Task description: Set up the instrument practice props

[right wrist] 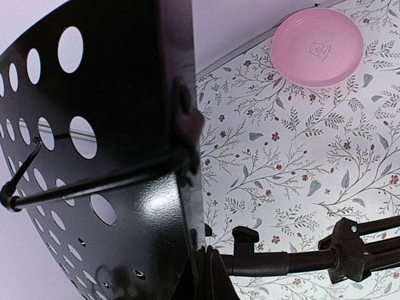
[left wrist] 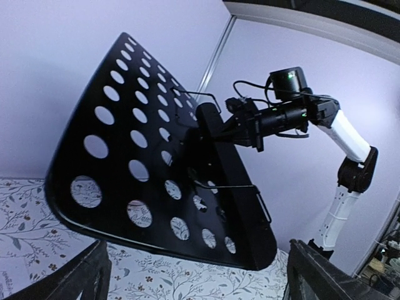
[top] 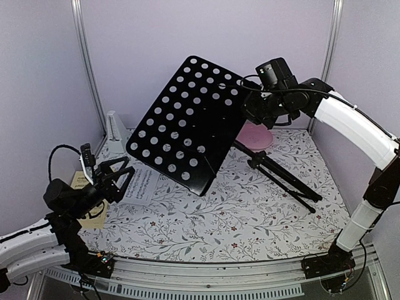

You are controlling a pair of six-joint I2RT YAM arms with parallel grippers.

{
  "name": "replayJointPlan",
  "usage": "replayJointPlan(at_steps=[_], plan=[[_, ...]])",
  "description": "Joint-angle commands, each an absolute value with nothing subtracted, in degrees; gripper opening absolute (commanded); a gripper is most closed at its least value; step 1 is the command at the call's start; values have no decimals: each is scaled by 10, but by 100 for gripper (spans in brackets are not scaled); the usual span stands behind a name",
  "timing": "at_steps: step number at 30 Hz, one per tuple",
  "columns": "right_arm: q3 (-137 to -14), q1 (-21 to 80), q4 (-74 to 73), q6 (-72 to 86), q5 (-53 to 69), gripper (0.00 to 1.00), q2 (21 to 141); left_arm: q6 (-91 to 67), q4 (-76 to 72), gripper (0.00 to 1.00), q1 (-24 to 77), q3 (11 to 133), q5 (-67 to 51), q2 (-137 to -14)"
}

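The black perforated music stand [top: 187, 128] is tilted, its lower edge well above the table and its folded tripod legs [top: 281, 176] hanging over the cloth. My right gripper [top: 250, 112] is shut on the desk's upper right edge; in the right wrist view the gripper [right wrist: 215, 275] pinches that edge [right wrist: 125, 219]. My left gripper [top: 115, 176] is open and empty, held above the white sheet-music page [top: 142, 184]. The yellowish page [top: 80, 181] lies partly under my left arm. The pale-grey metronome [top: 114, 130] stands at the back left. The left wrist view shows the stand [left wrist: 156, 175] ahead between my open fingers [left wrist: 81, 278].
A pink round plate [top: 256, 134] lies at the back right behind the stand; it also shows in the right wrist view [right wrist: 317, 47]. The floral tablecloth [top: 250, 219] covers the table. Walls and metal posts close off the back and sides.
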State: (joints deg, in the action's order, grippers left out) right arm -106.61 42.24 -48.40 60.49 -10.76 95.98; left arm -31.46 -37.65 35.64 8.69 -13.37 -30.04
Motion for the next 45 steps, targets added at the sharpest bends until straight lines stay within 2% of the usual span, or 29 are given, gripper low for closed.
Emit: replayJointPlan(at_steps=[1, 7, 13, 19, 22, 26, 35, 40, 43, 45], plan=[[-1085, 420, -297, 644, -105, 0, 899, -287, -517, 99, 415, 76, -57, -351], [-1075, 420, -277, 644, -105, 0, 886, -296, -626, 96, 484, 88, 29, -479], [-1075, 420, -271, 639, -123, 0, 872, -304, -704, 93, 544, 83, 129, -532], [-1063, 420, -245, 640, -106, 0, 866, -306, -742, 95, 550, 129, 140, -627], [-1047, 420, -229, 644, -101, 0, 857, -307, -809, 94, 549, 143, 140, -668], [-1021, 420, -201, 655, -94, 0, 840, -288, -853, 85, 548, 172, 110, -699], [-986, 420, -150, 657, -77, 0, 814, -272, -885, 52, 546, 245, 62, -745], [-964, 420, -114, 656, -71, 0, 796, -275, -878, 42, 544, 281, 65, -759], [-949, 420, -97, 657, -70, 0, 785, -277, -872, 31, 542, 298, 62, -762], [-944, 421, -95, 657, -70, 0, 780, -278, -865, 21, 541, 311, 57, -760]])
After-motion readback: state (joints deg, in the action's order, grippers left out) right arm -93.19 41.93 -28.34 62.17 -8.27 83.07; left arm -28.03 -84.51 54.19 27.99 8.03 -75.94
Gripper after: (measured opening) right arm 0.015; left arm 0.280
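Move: The near edge of the raised music stand desk runs past the open left hand: its middle is about 12 cm to the right, 3 cm ahead and roughly level. The white sheet lies some 17 cm straight ahead of that hand and 28 cm below, the yellow sheet 8 cm ahead, 18 cm left, equally low. From the right hand, the edge is about 30 cm left, 15 cm back and 5 cm lower; the pink plate lies 25 cm ahead, 8 cm right, far below. The left fingers come around the near edge of the music stand desk and close most of the way on it; a firm pinch can't be confirmed. That hand goes right about 9 cm, then mainly up a similar amount and slightly forward, its fingers tipping upward some 20 degrees. The right hand keeps its pinch on the desk's far right edge, lifting it 7 cm and tilting its left side up. ##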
